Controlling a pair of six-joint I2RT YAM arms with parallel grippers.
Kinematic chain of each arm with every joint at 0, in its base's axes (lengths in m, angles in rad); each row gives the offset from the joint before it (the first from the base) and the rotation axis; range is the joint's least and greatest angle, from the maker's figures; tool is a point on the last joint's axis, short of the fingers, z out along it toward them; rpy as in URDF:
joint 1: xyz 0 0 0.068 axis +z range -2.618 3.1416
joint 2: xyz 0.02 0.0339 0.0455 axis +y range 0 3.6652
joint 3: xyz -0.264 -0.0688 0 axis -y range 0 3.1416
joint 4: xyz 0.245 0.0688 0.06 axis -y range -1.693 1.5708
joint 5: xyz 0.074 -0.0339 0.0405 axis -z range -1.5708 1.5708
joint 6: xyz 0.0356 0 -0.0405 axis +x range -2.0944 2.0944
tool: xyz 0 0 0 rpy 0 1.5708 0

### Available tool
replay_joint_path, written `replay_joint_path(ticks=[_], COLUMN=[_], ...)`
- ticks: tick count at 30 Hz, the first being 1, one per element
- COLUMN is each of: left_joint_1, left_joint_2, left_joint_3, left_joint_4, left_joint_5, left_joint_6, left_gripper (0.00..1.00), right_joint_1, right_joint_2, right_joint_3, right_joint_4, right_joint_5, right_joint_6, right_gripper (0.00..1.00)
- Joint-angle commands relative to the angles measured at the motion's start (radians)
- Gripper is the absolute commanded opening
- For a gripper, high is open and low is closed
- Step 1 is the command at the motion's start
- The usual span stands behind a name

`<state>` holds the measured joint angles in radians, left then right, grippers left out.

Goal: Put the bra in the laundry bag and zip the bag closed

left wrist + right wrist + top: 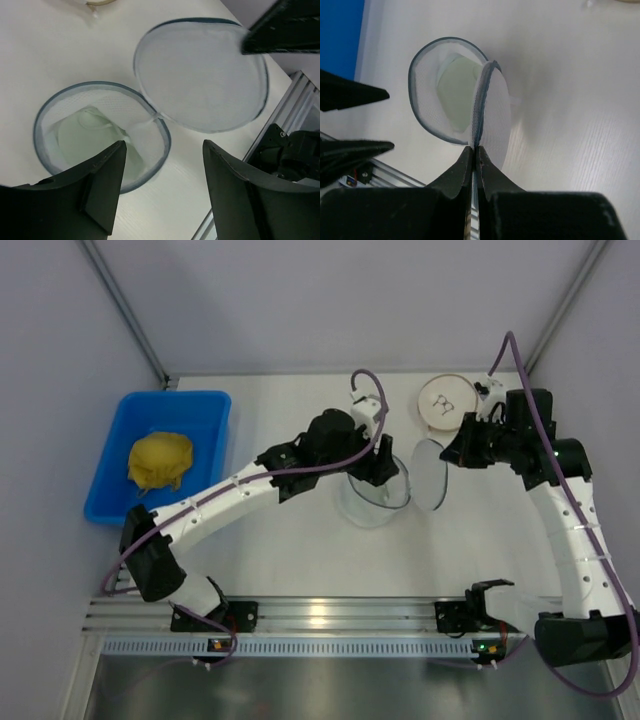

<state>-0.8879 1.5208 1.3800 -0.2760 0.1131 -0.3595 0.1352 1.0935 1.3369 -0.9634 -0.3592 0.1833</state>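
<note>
The laundry bag (pixel 150 132) stands open on the table, its round mesh lid (pixel 200 75) flipped up to one side. The pale mint-green bra (pixel 87 145) lies inside the bag, also visible as a green patch in the right wrist view (pixel 456 90). My left gripper (pixel 162 185) hovers just above the bag's rim, open, with nothing between its fingers. My right gripper (pixel 475 148) is shut on the lid's dark zipper rim (pixel 479 110), holding the lid upright. From above, the left gripper (pixel 385 468) is over the bag (pixel 362 508) and the right gripper (pixel 452 452) is beside the lid (pixel 430 475).
A blue bin (pixel 205 410) at the left holds a yellow cloth lump (pixel 160 460). A white disc with a tan rim (pixel 447 400) lies behind the bag. The aluminium rail (pixel 330 615) runs along the near table edge.
</note>
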Motion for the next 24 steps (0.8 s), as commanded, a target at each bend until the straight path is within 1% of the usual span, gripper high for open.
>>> replay_joint_path(ticks=[1, 4, 10, 16, 20, 22, 24], left_joint_1=[-0.117, -0.17, -0.221, -0.23, -0.23, -0.23, -0.229], left_joint_2=[-0.01, 0.036, 0.14, 0.22, 0.257, 0.28, 0.288], left_joint_3=[0.07, 0.154, 0.28, 0.306, 0.313, 0.324, 0.326], left_joint_4=[-0.005, -0.006, -0.006, -0.025, -0.026, -0.026, -0.026], left_joint_5=[-0.149, -0.211, -0.204, -0.236, -0.28, -0.294, -0.302], left_joint_6=[0.099, 0.091, 0.036, -0.035, -0.039, -0.035, -0.042], left_gripper=[0.68, 0.68, 0.71, 0.72, 0.72, 0.7, 0.64], right_joint_1=[0.009, 0.009, 0.012, 0.021, 0.026, 0.03, 0.034], right_joint_2=[0.019, 0.032, 0.049, 0.042, 0.04, 0.043, 0.046], right_joint_3=[-0.001, 0.001, -0.005, -0.005, -0.013, -0.021, -0.025], right_joint_4=[0.066, 0.081, 0.095, 0.107, 0.115, 0.121, 0.13], right_joint_5=[-0.012, -0.049, -0.076, -0.08, -0.086, -0.092, -0.104], right_joint_6=[0.133, 0.194, 0.249, 0.269, 0.28, 0.288, 0.289], right_gripper=[0.0, 0.0, 0.0, 0.0, 0.0, 0.0, 0.0])
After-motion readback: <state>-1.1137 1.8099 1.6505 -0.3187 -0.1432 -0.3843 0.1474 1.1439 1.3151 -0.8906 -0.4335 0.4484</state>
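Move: The mesh lid of the laundry bag stands about 10 cm to the left hand's right, level with it fore and aft and some 5 cm lower; the right gripper is about 12 cm right and 4 cm ahead, at like height. Just right of and below the left hand, some 12 cm down, is the open bag mouth, with the pale green bra deeper inside. For the right hand the held lid's middle is about 4 cm back, 2 cm left, 5 cm down. Swinging back and right with a rise of about 5 cm, then on to the right and down past its starting height, the open left hand ends some 10 cm farther right, at the lid's near edge beneath the right gripper; contact there can't be made out. The right hand keeps its pinch on the lid's rim, easing about 3 cm left and rolling its left side up. ##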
